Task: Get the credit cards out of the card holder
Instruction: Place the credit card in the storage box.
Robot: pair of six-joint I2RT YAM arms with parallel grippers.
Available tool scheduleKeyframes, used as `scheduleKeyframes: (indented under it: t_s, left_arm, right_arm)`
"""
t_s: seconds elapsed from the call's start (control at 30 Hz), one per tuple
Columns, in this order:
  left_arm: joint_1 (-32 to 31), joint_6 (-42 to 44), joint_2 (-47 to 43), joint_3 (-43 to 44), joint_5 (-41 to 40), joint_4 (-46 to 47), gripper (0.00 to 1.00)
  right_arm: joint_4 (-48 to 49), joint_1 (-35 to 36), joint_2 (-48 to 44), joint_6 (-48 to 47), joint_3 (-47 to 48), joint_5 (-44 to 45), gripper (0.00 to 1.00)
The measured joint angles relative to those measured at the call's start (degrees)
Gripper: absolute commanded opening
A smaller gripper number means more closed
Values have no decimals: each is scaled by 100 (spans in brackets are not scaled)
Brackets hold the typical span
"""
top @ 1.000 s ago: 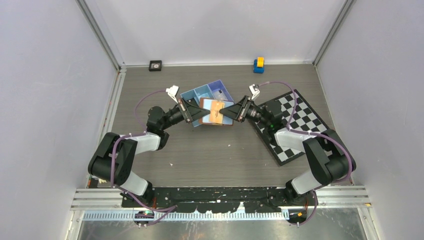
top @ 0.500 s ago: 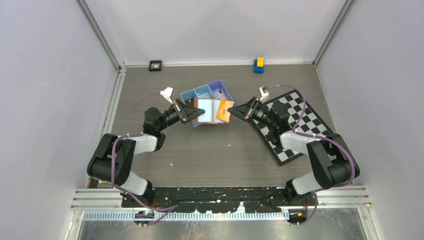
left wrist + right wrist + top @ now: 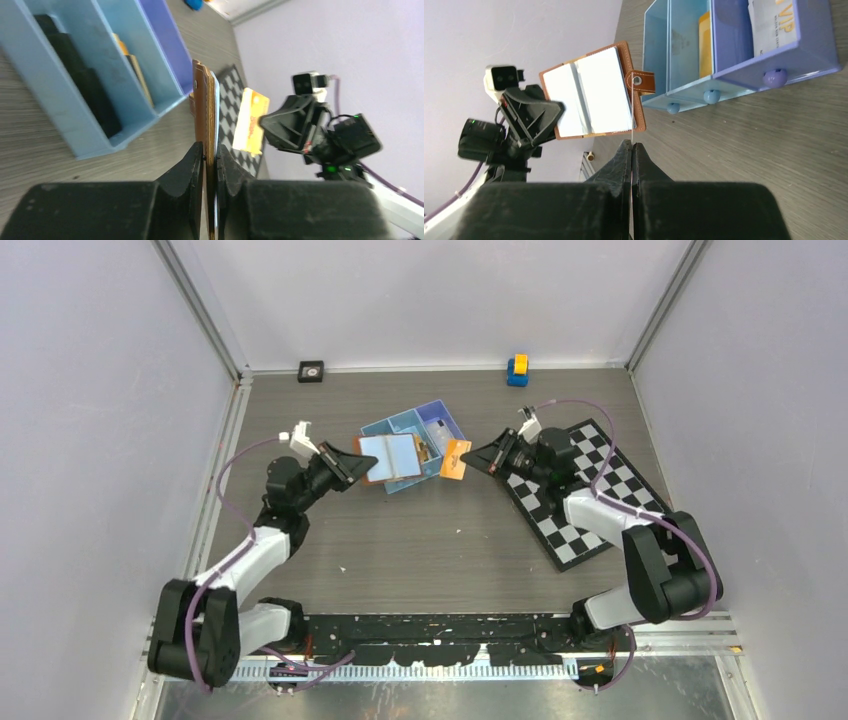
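Note:
The brown card holder (image 3: pixel 388 456) hangs open in the air in front of the blue tray, and my left gripper (image 3: pixel 350 462) is shut on its left edge. The left wrist view shows the holder edge-on (image 3: pixel 204 110) between the fingertips (image 3: pixel 197 155). In the right wrist view its inside (image 3: pixel 591 92) is pale, with the strap clasp at the right. An orange credit card (image 3: pixel 455 460) is held clear of the holder to its right, and my right gripper (image 3: pixel 478 460) is shut on the card's right edge. From the right wrist, that card is only a thin line (image 3: pixel 631 135).
The blue three-compartment tray (image 3: pixel 445 420) stands behind the holder, with a whitish card (image 3: pixel 771 25) and an orange one (image 3: pixel 705 45) in it. A chequered board (image 3: pixel 585 495) lies under the right arm. A blue-yellow block (image 3: pixel 517 369) and a black square (image 3: pixel 311 370) sit by the back wall.
The right gripper shut on the orange card and drew it rightward out of the holder. The left arm pulled back to the left with the holder, so the two grippers moved apart.

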Motion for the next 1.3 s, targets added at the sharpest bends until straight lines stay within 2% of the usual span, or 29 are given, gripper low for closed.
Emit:
scheduleKeyframes:
  t_s: [0.17, 0.33, 0.5, 0.73, 1.0, 1.07, 1.13, 1.3]
  left_arm:
    - [31, 348, -916, -402, -994, -730, 0]
    - [31, 525, -1663, -658, -1838, -1414, 0]
    - [31, 595, -2264, -723, -2363, -1674, 0]
    - [31, 619, -2885, -949, -2824, -1928, 0]
    - [31, 597, -3244, -1095, -2994, -1978, 0]
    - [31, 579, -3206, -1095, -2994, -1978, 0]
    - [31, 546, -3156, -1095, -2994, -1978, 0]
    - [31, 505, -3104, -1095, -2994, -1980, 0]
  right_arm:
    - [-1381, 70, 120, -798, 1075, 197, 1]
    - [-2865, 369, 859, -1843, 2826, 358, 0]
    - [-3915, 573, 1729, -2568, 4017, 417, 0]
    - [-4972, 765, 3014, -3241, 5309, 608, 1]
    - [-5619, 1056, 3845, -3635, 6218, 785, 1]
    - [-5720, 1091, 3993, -3681, 6391, 787, 17]
    - [-5781, 1115, 4089, -3718, 6496, 798, 25]
    - [-5840, 1119, 4076, -3735, 6476, 1156, 34]
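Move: The orange card is already pinched in the right hand. Its goal, the storage box's middle compartment, lies about 12 cm ahead of that hand, 12 cm to the left and 14 cm below. Flanking it are the purple compartment (15 cm ahead, 5 cm left) and the black-card compartment (9 cm ahead, 19 cm left). The card holder is 17 cm straight left, roughly level in height. From the left hand the middle compartment is 13 cm ahead, 9 cm right, 17 cm below. The orange card travels in the right fingers forward and left, roughly 10 cm each way, first rising about 4 cm and then sinking to the middle compartment while the wrist tips the fingers steeply down; there they open and let go. The card holder, still gripped by the left hand, is drawn left and slightly back, away from over the box, turning some 30 degrees counter-clockwise. ##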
